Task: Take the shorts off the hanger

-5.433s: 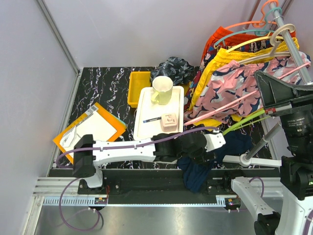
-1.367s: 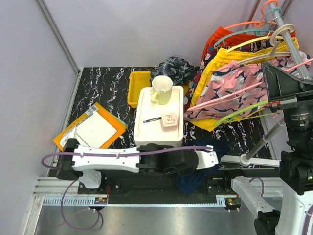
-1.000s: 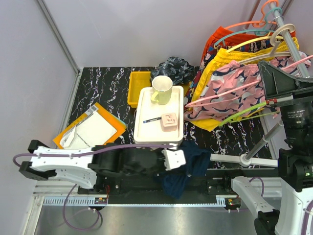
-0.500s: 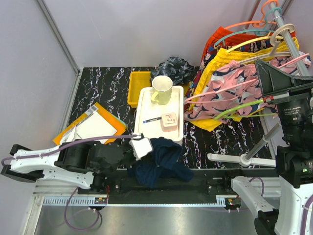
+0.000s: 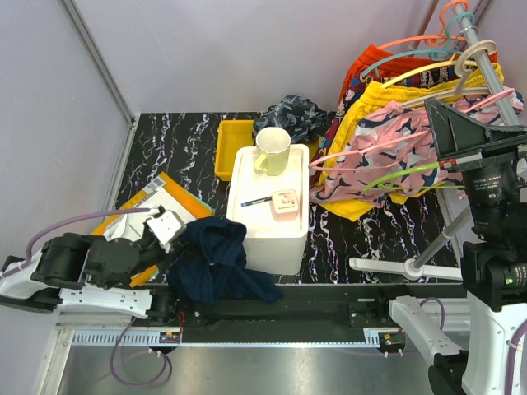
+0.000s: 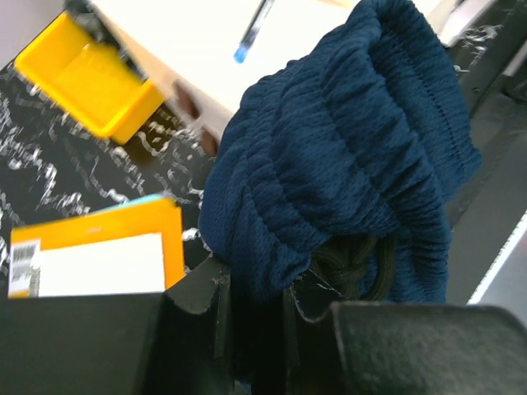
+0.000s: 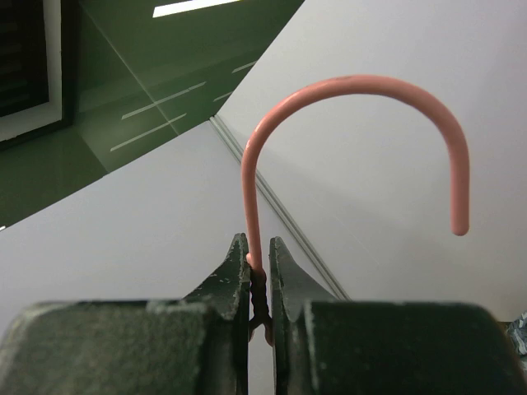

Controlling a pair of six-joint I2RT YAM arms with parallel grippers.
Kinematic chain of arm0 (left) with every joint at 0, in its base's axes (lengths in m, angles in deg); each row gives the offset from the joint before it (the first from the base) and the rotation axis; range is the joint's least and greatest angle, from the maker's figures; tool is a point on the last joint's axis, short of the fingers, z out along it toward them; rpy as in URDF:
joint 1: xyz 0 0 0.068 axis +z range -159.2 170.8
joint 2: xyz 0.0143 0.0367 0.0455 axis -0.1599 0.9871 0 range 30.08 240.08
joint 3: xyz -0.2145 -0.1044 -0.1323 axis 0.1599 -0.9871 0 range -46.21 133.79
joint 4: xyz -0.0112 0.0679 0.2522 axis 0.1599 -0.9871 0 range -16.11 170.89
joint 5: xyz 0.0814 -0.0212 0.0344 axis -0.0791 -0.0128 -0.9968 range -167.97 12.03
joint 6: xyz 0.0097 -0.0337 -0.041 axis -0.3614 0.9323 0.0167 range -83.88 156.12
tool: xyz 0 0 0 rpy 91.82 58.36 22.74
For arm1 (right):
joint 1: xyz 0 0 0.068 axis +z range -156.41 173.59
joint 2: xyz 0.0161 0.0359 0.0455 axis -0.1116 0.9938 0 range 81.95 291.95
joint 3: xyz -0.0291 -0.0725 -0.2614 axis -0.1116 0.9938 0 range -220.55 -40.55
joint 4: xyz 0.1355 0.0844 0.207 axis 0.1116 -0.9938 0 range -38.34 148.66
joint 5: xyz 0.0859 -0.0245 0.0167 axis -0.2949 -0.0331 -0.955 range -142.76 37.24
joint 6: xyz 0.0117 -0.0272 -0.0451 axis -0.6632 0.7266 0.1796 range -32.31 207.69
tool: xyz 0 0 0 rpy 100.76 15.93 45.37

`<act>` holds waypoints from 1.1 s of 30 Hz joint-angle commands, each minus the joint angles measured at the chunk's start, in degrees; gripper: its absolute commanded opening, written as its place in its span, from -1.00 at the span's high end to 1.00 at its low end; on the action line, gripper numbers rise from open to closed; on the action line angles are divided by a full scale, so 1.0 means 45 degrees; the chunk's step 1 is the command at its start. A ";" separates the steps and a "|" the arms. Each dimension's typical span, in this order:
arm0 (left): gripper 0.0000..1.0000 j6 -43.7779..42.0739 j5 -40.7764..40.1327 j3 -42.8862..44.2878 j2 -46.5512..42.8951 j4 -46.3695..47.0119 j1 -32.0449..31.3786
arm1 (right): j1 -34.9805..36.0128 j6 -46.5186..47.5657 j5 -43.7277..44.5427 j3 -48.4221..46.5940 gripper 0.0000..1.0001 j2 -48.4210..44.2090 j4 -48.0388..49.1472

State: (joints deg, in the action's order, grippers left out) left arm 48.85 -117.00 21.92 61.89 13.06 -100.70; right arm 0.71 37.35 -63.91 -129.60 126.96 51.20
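Note:
The plain navy shorts [image 5: 216, 262] hang bunched over the table's front, left of the tray and off any hanger. My left gripper [image 5: 167, 228] is shut on their ribbed waistband [image 6: 346, 156]. The cloth fills the gap between the black fingers [image 6: 196, 290], and a dark drawcord hangs beside them. My right gripper [image 5: 487, 109] is up by the rack, shut on the neck of a pink hanger [image 7: 255, 206] just above its twisted wire. That hanger's hook is free in the air. The charcoal marbled shorts [image 5: 292, 115] sit in a heap at the back of the table.
A white tray [image 5: 272, 239] carries a cream mug [image 5: 272, 151], a pen and a small pink box. Behind it is a yellow bin [image 5: 233, 148], and an orange folder [image 5: 177, 197] lies at the left. Floral, yellow and red shorts hang on the rack [image 5: 492, 74] at the right.
My left arm has swung left and carried the navy shorts from the right front edge to left of the tray. The right gripper keeps its hold on the hanger and has shifted it slightly.

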 commanded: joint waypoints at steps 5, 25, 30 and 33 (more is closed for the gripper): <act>1.00 0.1643 -0.3494 0.0503 -0.0645 -0.0142 0.0041 | -0.0018 -0.0061 -0.0079 0.0064 1.00 0.0153 0.0721; 1.00 -0.0757 -0.1805 0.1401 0.2206 0.4389 0.4153 | -0.0018 -0.0218 -0.0216 0.0415 1.00 0.0056 0.0917; 1.00 -0.1676 0.2850 0.0757 0.2248 0.6085 0.8881 | -0.0018 0.0133 -0.0197 0.0201 1.00 0.0016 0.0722; 1.00 -0.2203 0.3319 0.1145 0.2363 0.6537 1.0249 | -0.0018 0.0173 -0.0254 0.0064 1.00 -0.0003 0.0663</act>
State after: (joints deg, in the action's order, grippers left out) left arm 44.06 -112.10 24.81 73.02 30.74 -61.25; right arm 0.71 37.06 -64.40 -127.66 127.11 52.20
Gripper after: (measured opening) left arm 0.199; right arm 0.093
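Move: The left gripper holds the navy shorts; the yellow bin they are bound for lies about 40 cm ahead, 19 cm to its right and 27 cm below. The white box stands 17 cm ahead and 20 cm right, its middle 20 cm lower; the orange envelope lies 13 cm ahead and 13 cm left, 29 cm below. Crumpled patterned shorts sit 49 cm ahead, 26 cm right. From the right hand the bin is roughly 33 cm ahead, 27 cm left, 60 cm down. Bring the left gripper about 10 cm forward towards the yellow bin, keeping its grip on the navy shorts' waistband and carrying them between the envelope and the white box. Drift a little left early, rise some 5 cm midway, then push forward again while easing slightly down, swinging the fingers about 30 degrees counter-clockwise to point more straight ahead. ##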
